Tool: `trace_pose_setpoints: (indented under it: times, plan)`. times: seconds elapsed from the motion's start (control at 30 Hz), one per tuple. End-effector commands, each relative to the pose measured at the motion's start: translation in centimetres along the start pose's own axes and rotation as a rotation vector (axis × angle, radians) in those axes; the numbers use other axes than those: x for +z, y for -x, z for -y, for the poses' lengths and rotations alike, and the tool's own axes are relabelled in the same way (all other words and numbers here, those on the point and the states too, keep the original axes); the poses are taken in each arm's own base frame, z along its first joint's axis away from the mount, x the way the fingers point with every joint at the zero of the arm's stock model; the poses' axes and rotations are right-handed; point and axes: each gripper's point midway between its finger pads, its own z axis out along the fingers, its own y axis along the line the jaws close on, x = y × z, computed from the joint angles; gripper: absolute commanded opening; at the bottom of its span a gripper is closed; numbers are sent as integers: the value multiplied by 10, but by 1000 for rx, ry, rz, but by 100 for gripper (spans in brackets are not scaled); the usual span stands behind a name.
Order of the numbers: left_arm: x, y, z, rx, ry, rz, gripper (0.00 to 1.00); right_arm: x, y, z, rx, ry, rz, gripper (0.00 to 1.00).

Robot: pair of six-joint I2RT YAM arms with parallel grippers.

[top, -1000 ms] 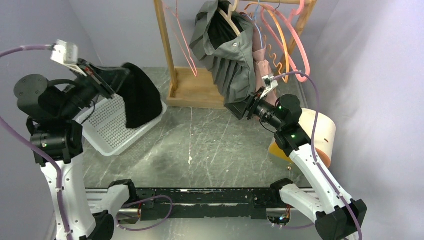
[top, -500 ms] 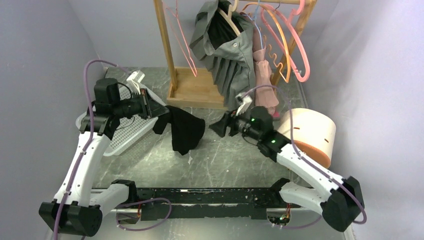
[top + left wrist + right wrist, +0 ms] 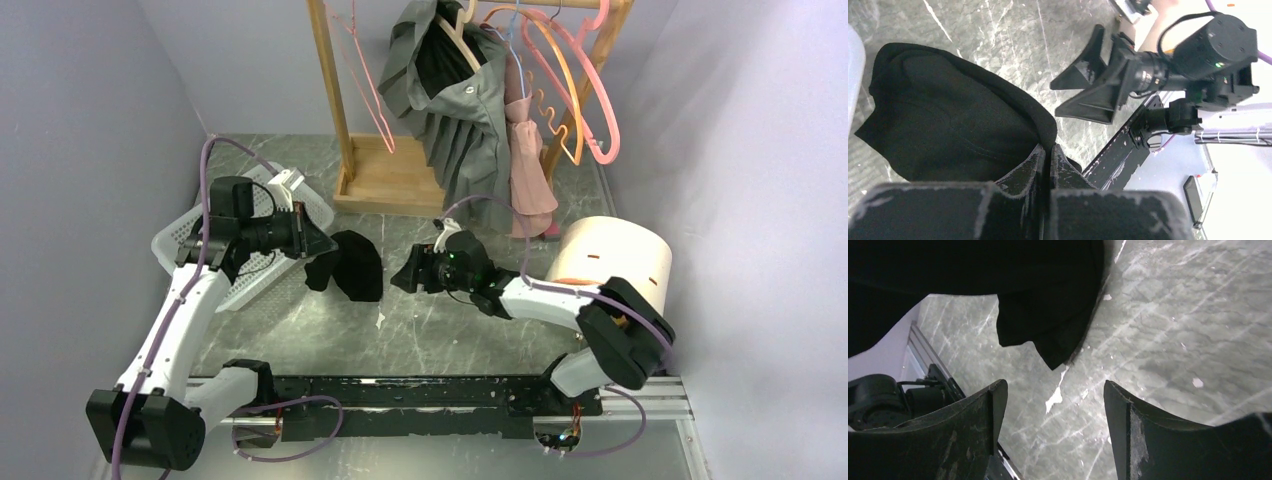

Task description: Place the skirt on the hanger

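The black skirt (image 3: 352,266) hangs bunched just above the grey table, at its middle. My left gripper (image 3: 322,243) is shut on the skirt's upper edge; in the left wrist view the fingers (image 3: 1048,150) pinch a fold of the skirt (image 3: 948,115). My right gripper (image 3: 405,274) stands open just right of the cloth, pointing at it, nothing between its jaws. The right wrist view shows the skirt (image 3: 1048,295) ahead of and above the right gripper (image 3: 1055,395). Empty pink hangers (image 3: 590,90) hang on the wooden rack (image 3: 330,90) at the back.
A white perforated basket (image 3: 190,235) lies at the left, under my left arm. On the rack hang a grey garment (image 3: 465,110) and a pink one (image 3: 527,165). A round cream box (image 3: 610,262) stands at the right. The rack's base (image 3: 390,180) lies behind the skirt.
My left arm has swung the skirt from above the basket down to the table's middle. My right arm has come down from the rack, leftward to the skirt, its jaws wider.
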Motion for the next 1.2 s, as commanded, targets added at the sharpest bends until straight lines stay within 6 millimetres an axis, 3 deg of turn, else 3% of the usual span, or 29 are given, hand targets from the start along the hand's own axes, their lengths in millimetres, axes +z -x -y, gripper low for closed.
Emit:
trace_pose_setpoints:
  times: [0.0, 0.2, 0.43, 0.5, 0.57, 0.67, 0.7, 0.93, 1.17]
  plan:
    - [-14, 7, 32, 122, -118, 20, 7, 20, 26, -32, 44, 128, 74, 73]
    - [-31, 8, 74, 215, -307, 21, 7, 36, 27, -36, -38, 157, 60, 74]
    - [-51, 18, 107, 293, -410, 60, 7, 38, 25, -61, -161, 293, 29, 74]
    - [-55, 20, 111, 293, -405, 70, 7, 36, 22, -60, -165, 281, 21, 62]
    - [-56, 21, 112, 282, -393, 74, 7, 28, 17, -55, -154, 264, 22, 38]
    - [-57, 20, 111, 263, -377, 77, 7, 5, 17, -53, -140, 245, 57, 4]
    - [-58, 20, 111, 260, -373, 78, 7, -4, 18, -53, -140, 237, 71, 0]
    - [-66, 20, 112, 263, -304, 99, 7, -63, 32, -47, -163, 115, 120, 0]
    - [-80, 17, 115, 199, -219, 123, 7, -142, 50, -78, -205, 144, 155, 0]
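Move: The left hand already pinches the black skirt, whose middle hangs about 9 cm below it and 3 cm to its right. From the open right hand the skirt's middle is about 10 cm left, 1 cm ahead and 3 cm higher, its loose edge nearer. The basket's middle is some 20 cm left, 12 cm ahead and 20 cm below the left hand; the rack's wooden base is 28 cm ahead, 6 cm right and 8 cm below the right hand. The right fingers take hold of the skirt's loose edge: the open hand slides about 5 cm left, shuts fully on the cloth, then draws it to the right and back while lifting some 10 cm. Meanwhile the left hand keeps its pinch and rises about 10 cm, drawing back some 7 cm and turning a little clockwise. ##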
